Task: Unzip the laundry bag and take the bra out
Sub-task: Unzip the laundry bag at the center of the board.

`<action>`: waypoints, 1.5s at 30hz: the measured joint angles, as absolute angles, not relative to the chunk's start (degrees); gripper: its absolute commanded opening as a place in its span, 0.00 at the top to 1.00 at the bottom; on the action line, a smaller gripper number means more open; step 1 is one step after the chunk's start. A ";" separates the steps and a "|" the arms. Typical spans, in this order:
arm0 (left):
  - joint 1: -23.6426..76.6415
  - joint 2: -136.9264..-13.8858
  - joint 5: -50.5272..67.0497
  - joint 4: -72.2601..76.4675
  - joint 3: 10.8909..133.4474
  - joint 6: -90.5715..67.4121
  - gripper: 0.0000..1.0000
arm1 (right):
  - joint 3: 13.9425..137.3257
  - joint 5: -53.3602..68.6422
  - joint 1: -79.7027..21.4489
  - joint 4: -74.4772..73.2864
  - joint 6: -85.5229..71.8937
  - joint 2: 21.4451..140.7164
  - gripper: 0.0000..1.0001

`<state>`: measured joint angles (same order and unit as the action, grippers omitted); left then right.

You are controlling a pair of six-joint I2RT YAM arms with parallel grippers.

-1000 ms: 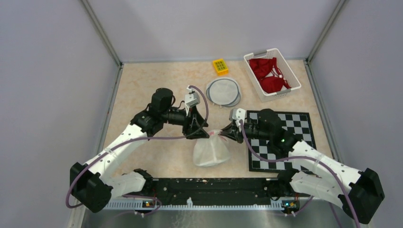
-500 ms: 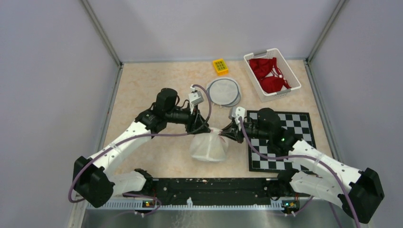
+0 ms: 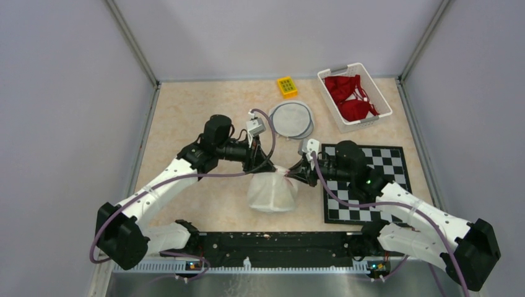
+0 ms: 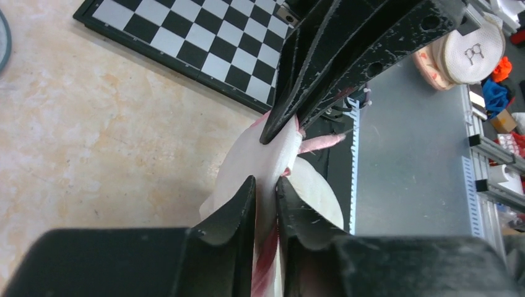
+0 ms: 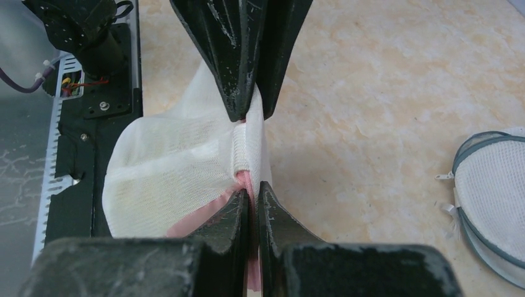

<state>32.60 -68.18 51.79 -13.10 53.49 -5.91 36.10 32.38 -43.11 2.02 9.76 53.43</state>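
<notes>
The white mesh laundry bag (image 3: pixel 271 192) hangs bunched at the table's front centre, pinched at its top from both sides. My left gripper (image 3: pixel 272 168) comes in from the left, its jaws shut on the bag's white top fold (image 4: pixel 247 161), with a pink strip between them. My right gripper (image 3: pixel 290 175) faces it from the right, shut on the pink edge at the bag's seam (image 5: pixel 246 148). Tip to tip, the two grippers (image 4: pixel 265 179) (image 5: pixel 252 189) almost touch. Pink shows through the mesh (image 5: pixel 186 229); I cannot make out the bra itself.
A chessboard (image 3: pixel 377 185) lies under the right arm. At the back stand a white basket (image 3: pixel 342 68) of red garments (image 3: pixel 350 96), a round grey-rimmed mesh bag (image 3: pixel 291 119) and a yellow block (image 3: pixel 286 86). The black base rail runs along the front.
My left gripper moved right onto the top of the bag and its jaws narrowed onto the fold. The bag shifted slightly left and stayed bunched. The right gripper kept its hold.
</notes>
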 measured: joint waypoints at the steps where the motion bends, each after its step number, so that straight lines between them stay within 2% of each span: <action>1: 32.60 -68.20 52.21 -13.19 53.45 -5.78 1.00 | 36.10 32.42 -43.11 2.02 9.74 53.43 1.00; 3: 32.56 -68.20 53.28 -13.28 53.39 -5.15 1.00 | 36.10 32.60 -43.11 1.98 9.76 53.36 1.00; 4: 32.49 -68.20 54.13 -13.19 53.25 -5.02 1.00 | 36.10 32.71 -43.11 1.98 9.80 53.30 0.94; 6: 32.25 -68.18 56.36 -12.32 52.71 -6.31 1.00 | 36.07 33.12 -43.11 2.04 9.89 52.97 0.70; 7: 32.08 -68.20 57.63 -11.18 52.23 -7.64 1.00 | 36.03 33.41 -43.11 2.22 10.04 52.62 0.62; 10: 31.81 -68.42 60.88 -7.35 50.72 -12.12 1.00 | 35.46 34.59 -43.20 4.36 10.70 50.85 0.50; 18: 30.33 -70.72 67.88 0.71 49.67 -22.31 1.00 | 32.12 34.57 -44.45 10.24 14.96 46.28 0.48; 20: 30.24 -70.78 68.62 2.17 48.99 -23.97 1.00 | 31.62 34.54 -45.10 10.68 16.21 45.91 0.44; 32: 27.09 -70.78 70.24 4.01 48.49 -26.61 1.00 | 31.51 32.69 -46.13 3.99 19.38 40.18 0.36; 45: 27.09 -70.78 67.85 -0.89 48.53 -21.04 1.00 | 36.88 31.53 -46.13 8.14 11.27 47.86 0.32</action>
<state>27.09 -70.78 67.85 -0.89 48.53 -21.04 36.88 31.53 -46.13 8.14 11.27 47.86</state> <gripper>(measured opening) 0.015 0.672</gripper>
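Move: The laundry bag hangs from the hands, its middle about 6 cm back and 8 cm below the left hand, about 1 cm to its left; its top edge already lies between the left fingers. From the right hand that middle is some 4 cm back, 5 cm left and 8 cm down. The grey-rimmed bag lies about 19 cm ahead and 2 cm right of the right hand, the chessboard's middle some 30 cm right and 4 cm back, both about 15 cm lower. The left fingers shut on the bag's edge beside the zipper while the right hand lets go, rising about 6 cm. ##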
